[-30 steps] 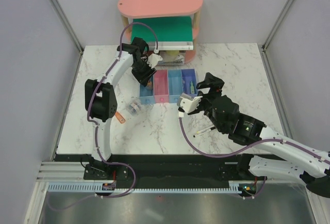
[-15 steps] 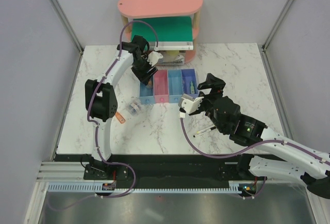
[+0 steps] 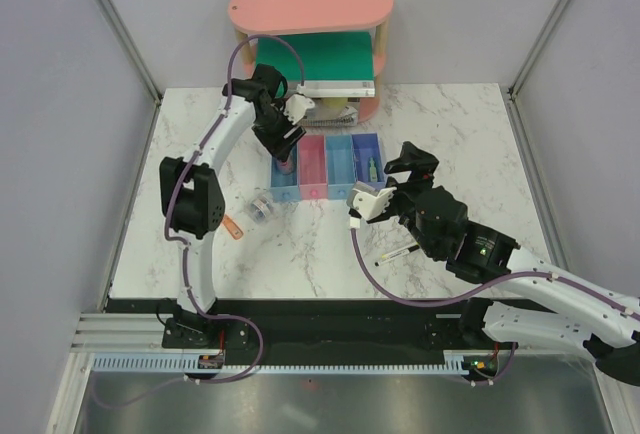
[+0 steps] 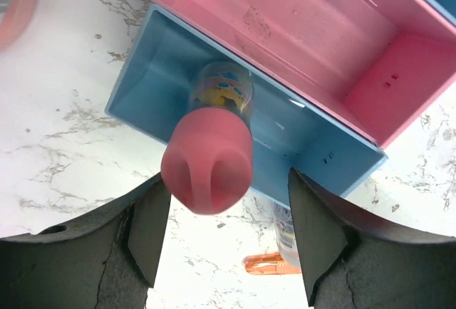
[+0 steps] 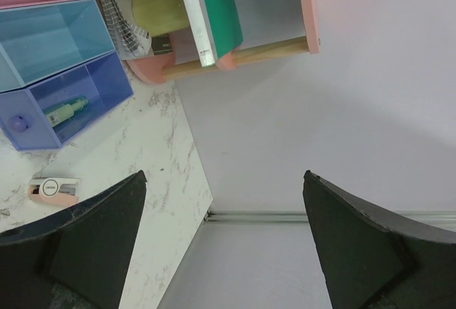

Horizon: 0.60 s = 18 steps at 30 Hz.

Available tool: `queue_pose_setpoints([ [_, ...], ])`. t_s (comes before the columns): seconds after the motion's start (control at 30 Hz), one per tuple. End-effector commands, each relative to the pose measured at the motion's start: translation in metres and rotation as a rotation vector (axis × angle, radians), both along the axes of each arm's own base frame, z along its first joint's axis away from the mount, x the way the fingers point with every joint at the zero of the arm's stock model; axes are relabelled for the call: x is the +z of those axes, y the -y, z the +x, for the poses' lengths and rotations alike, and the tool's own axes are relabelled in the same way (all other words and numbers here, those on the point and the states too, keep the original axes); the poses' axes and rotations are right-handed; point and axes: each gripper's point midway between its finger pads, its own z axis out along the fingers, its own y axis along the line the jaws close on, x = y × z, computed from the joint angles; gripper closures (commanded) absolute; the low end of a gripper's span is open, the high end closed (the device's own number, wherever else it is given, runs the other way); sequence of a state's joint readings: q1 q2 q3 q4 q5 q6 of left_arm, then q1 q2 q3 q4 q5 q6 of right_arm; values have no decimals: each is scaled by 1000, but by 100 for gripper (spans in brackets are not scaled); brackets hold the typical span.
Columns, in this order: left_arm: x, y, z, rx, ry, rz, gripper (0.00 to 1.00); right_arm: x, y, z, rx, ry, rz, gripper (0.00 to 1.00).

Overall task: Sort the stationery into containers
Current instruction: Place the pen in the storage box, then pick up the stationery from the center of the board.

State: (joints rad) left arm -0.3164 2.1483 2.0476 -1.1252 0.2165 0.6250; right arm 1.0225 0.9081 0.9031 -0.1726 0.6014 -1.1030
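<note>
Four joined bins stand on the table: blue (image 3: 276,190), pink (image 3: 313,192), blue (image 3: 340,186) and purple-blue (image 3: 378,144). My left gripper (image 3: 284,142) hovers over the leftmost blue bin (image 4: 142,88), jaws open. A pink-red piece (image 4: 207,168) with a patterned body sits between the jaws in that bin's back half; the right finger is clear of it. The green piece (image 5: 64,112) lies in the purple-blue bin. The pale pink piece (image 5: 53,190), clear roll (image 3: 262,206), orange piece (image 3: 233,228) and pen (image 3: 397,253) lie on the table. My right gripper (image 3: 408,166) is open and empty.
The pink oval two-tier shelf (image 3: 310,4) stands at the back and holds a green book (image 3: 315,56) and notebooks. Metal frame posts and grey walls close in the left, right and back sides. The right gripper (image 5: 224,174) faces the back right wall.
My left gripper has shifted slightly toward the back over the leftmost blue bin. My right gripper has barely moved.
</note>
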Motion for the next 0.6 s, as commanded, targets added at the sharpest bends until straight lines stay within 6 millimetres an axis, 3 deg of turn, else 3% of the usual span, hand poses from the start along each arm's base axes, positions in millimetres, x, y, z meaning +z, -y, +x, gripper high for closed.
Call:
queue_pose_setpoints([
  [0.0,71,5,-9,2,149,-82,27,10,6,0,-24,19,52,2],
  [0.07,76,1,-19,-14,155,-78,27,11,7,0,-25,21,52,2],
  [0.1,92,-1,-27,-20,187,-91,27,11,8,0,-25,21,49,2],
  [0.27,86,-14,-77,-90,156,-81,23,14,8,0,-25,25,53,2],
  [0.3,62,-21,-95,-97,86,-58,23,15,8,0,-23,27,54,2],
  [0.37,52,-29,-112,-98,78,-44,24,15,7,0,-23,27,51,2],
  [0.4,26,-37,-131,-97,13,-10,25,15,7,0,-20,26,52,2],
  [0.47,15,-45,-145,-95,15,2,25,16,8,0,-25,28,53,2],
  [0.5,-4,-50,-155,-93,0,16,25,16,7,0,-22,27,52,2],
  [0.57,-14,-55,-162,-88,10,19,24,17,8,0,-22,27,53,2],
])
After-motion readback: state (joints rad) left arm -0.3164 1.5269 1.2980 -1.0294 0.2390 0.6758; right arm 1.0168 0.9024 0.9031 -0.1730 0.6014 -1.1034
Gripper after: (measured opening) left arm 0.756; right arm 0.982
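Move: The open left hand is just above the pink-capped bottle it has set in the box's leftmost blue compartment, the bottle's middle some 5 cm below. The orange cutter lies about 15 cm back, 10 cm left and 12 cm down; the clear jar about 11 cm back, 5 cm left and 9 cm down. The storage box centres about 11 cm right and 1 cm back, 9 cm down. From the idle right hand the cutter is roughly 37 cm left, 1 cm ahead and 32 cm down. Already open, the left fingers lift clear of the bottle's pink cap, rising about 8 cm. The hand then swings back some 15 cm and 5 cm left in an arc, out of the box towards the orange cutter beside the clear jar, dropping fast again at the end; the fingers stay open, touching neither. ##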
